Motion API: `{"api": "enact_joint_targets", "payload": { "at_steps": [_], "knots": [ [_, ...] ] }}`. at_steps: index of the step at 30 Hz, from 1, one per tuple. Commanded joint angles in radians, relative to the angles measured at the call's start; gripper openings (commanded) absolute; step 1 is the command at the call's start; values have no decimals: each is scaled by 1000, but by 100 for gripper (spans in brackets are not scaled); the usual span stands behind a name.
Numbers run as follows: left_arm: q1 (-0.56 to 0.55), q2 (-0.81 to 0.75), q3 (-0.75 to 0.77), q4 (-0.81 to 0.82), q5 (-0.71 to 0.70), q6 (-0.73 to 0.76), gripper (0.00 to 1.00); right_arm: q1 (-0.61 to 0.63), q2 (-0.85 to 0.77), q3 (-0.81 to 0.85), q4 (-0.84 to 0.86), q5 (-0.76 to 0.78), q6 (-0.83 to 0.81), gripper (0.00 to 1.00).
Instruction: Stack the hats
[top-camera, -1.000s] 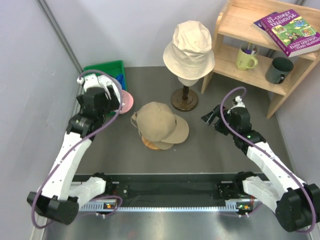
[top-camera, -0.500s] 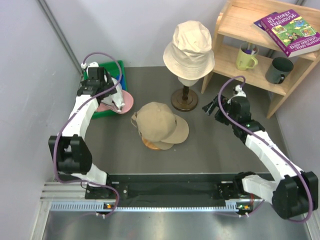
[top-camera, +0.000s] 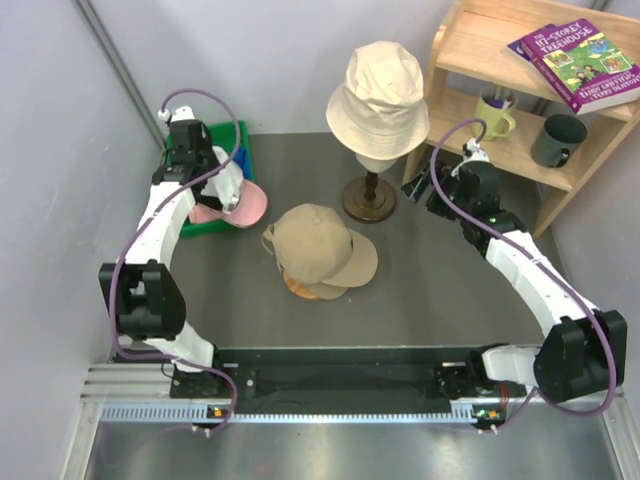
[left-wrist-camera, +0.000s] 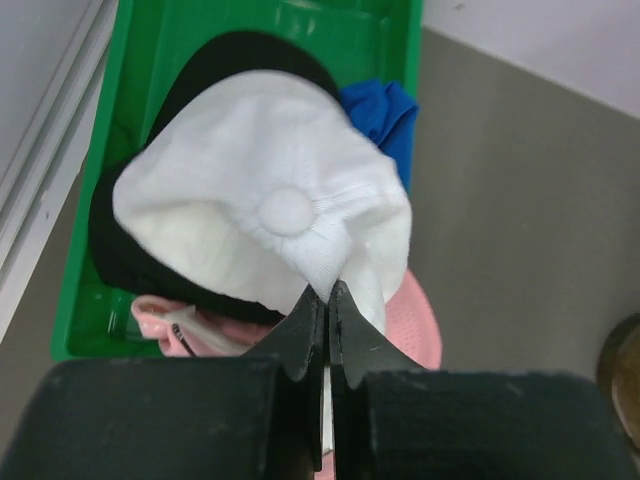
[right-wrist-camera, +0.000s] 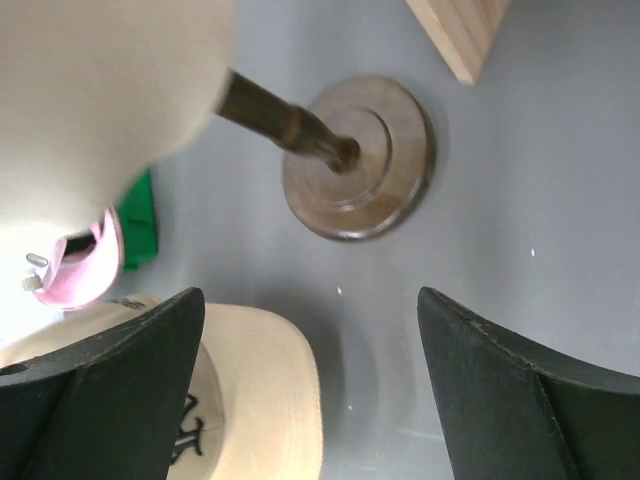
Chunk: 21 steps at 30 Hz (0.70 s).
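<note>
In the left wrist view a white cap (left-wrist-camera: 265, 205) lies crown-up in the green tray (left-wrist-camera: 150, 60), over dark fabric, with a blue cap (left-wrist-camera: 385, 115) behind it and a pink cap (left-wrist-camera: 415, 320) at the tray's edge. My left gripper (left-wrist-camera: 327, 290) is shut, pinching white cap fabric between its tips. A tan cap (top-camera: 318, 243) sits mid-table on a wooden stand (top-camera: 298, 288). The cream bucket hat (top-camera: 378, 95) rests on a head form. My right gripper (top-camera: 420, 190) stands open beside that form's pole, holding nothing, with the tan cap's brim (right-wrist-camera: 270, 390) below it.
The head form's round wooden base (right-wrist-camera: 360, 160) stands just ahead of the right gripper. A wooden shelf (top-camera: 470, 75) at the back right carries a book (top-camera: 580, 62) and two mugs. Grey walls close in on the left and behind.
The left arm stretched out over the green tray and its gripper closed on the white cap. The right gripper moved farther back, toward the bucket hat's stand, still open.
</note>
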Motion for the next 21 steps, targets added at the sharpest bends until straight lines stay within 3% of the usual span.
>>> {"api": "enact_joint_targets", "payload": {
  "at_steps": [1,6,11,16,21],
  "knots": [
    [5,-109,77,114,84,35,0,-9,-60,92,13,21,-32,87],
    [5,-233,102,160,209,43,0,-10,-132,132,21,9,-12,86],
    [4,-315,164,203,547,25,0,-1,-164,140,62,-97,75,86],
    [4,-333,240,217,798,-106,0,31,-210,102,139,-213,222,85],
    [-9,-358,220,343,991,-268,0,62,-255,42,262,-283,401,85]
  ]
}}
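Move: The left gripper already pinches the white cap, still in the green bin. The tan cap stack on the low stand, where it belongs, lies about 25 cm to its right and 19 cm back, near its height. Below the hand, the black hat is some 2 cm ahead and 2 cm left, the pink cap 7 cm right and 1 cm back. From the right hand the stack is roughly 23 cm left and 13 cm back. Keep the left fingers shut on the white cap and lift it steeply out of the green bin, nearly 30 cm up, swinging about 13 cm right and 12 cm back; tip the fingers up and turn them clockwise, some 40 degrees each. Raise the open, empty right gripper about 14 cm, easing slightly back and left while tilting it up and rolling its left side up. ##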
